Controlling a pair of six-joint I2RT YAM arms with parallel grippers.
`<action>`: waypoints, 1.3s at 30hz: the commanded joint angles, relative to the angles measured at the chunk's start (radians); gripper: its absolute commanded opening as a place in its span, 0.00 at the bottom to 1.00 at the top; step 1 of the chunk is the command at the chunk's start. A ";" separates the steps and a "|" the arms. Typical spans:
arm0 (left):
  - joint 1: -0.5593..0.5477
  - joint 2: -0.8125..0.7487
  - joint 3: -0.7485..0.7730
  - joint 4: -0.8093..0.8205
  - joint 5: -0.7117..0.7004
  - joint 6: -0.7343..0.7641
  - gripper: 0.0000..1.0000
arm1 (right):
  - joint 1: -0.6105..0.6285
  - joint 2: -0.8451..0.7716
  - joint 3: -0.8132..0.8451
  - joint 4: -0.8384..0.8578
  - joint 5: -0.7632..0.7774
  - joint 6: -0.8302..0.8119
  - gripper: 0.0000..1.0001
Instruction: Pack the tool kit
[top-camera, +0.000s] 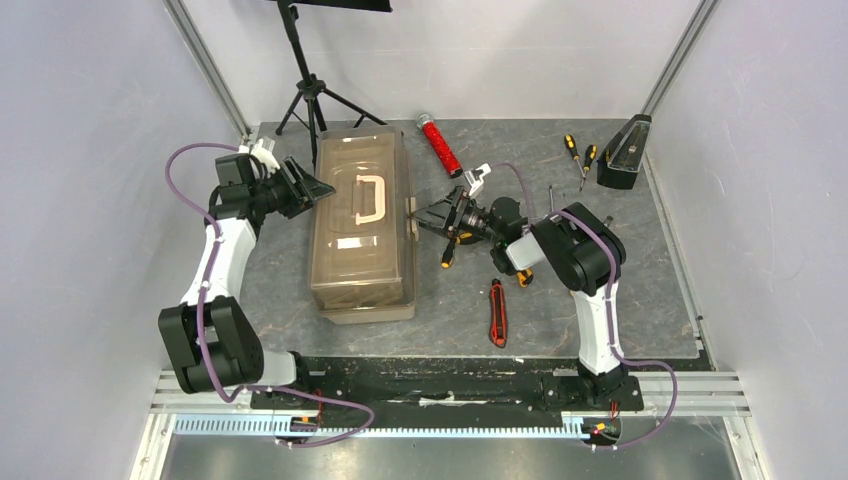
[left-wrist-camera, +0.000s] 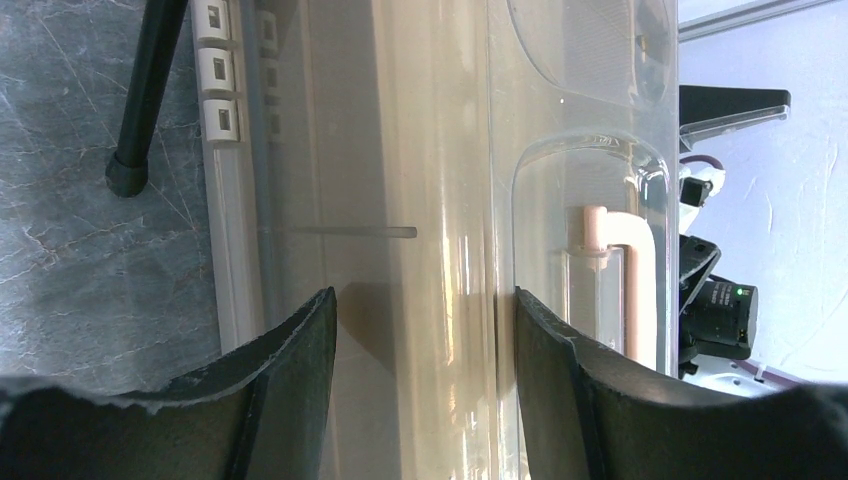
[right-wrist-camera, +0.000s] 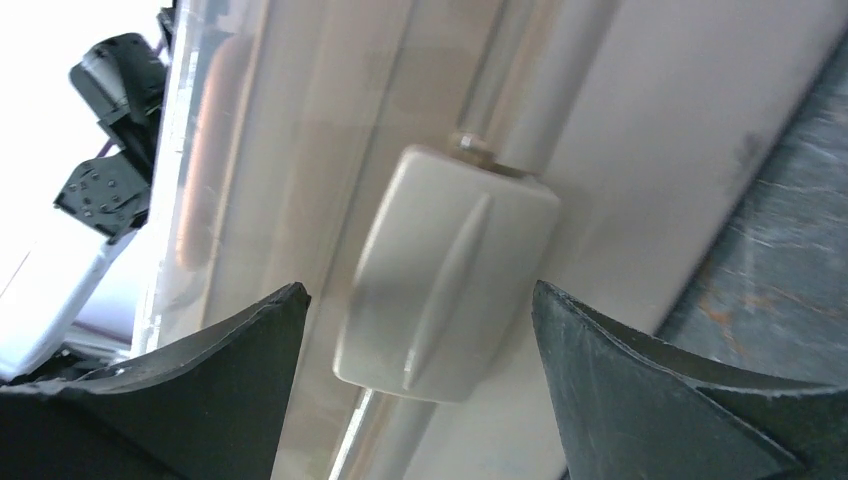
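The tool kit's tan translucent toolbox (top-camera: 362, 250) lies closed left of centre, its cream handle (top-camera: 371, 197) on the lid. My left gripper (top-camera: 318, 188) is closed on the box's left side; in its wrist view the toolbox wall (left-wrist-camera: 420, 150) fills the gap between the fingers (left-wrist-camera: 290, 380). My right gripper (right-wrist-camera: 420, 292) is open at the box's right side, with the grey latch (right-wrist-camera: 450, 270) between its fingers, untouched. A black-orange screwdriver (top-camera: 449, 254) lies under the right arm. A red utility knife (top-camera: 497, 312) lies nearer the front. Two more screwdrivers (top-camera: 578, 155) lie at the back right.
A red glittery cylinder (top-camera: 440, 145) lies behind the right gripper. A black wedge-shaped metronome (top-camera: 624, 152) stands at the back right. A black tripod (top-camera: 310, 90) stands behind the toolbox, one foot (left-wrist-camera: 128, 175) near its left side. Grey walls close in the mat.
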 joint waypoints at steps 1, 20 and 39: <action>0.008 0.154 -0.093 -0.224 -0.210 0.057 0.56 | 0.027 0.023 0.062 0.187 -0.033 0.087 0.86; 0.034 0.184 -0.084 -0.244 -0.243 0.063 0.55 | 0.048 0.125 0.042 0.250 -0.015 0.138 0.84; -0.027 0.149 -0.079 -0.250 -0.308 0.070 0.55 | 0.060 0.073 0.090 0.457 -0.022 0.192 0.52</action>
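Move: The toolbox's front latch is just past the right hand's open fingertips, about 2 cm to its left and level in depth and height. The handle is some 9 cm left, 3 cm ahead and 6 cm higher. Down on the table, a screwdriver lies about 8 cm right and 5 cm back, and the red flashlight 14 cm ahead and 5 cm right. For the left hand, already on the lid's left edge, the latch is some 17 cm right, 5 cm back and 6 cm lower. Leftward by about 1.5 cm, the right hand eases in on the latch, bobbing up, down and up again by a centimetre or so while its wrist tilts about 10 degrees; only near the end do its wide-open fingers draw in by roughly a quarter, coming onto the latch's upper and lower edges. The left hand keeps its hold on the opposite lid edge, giving way half a centimetre to the left. ##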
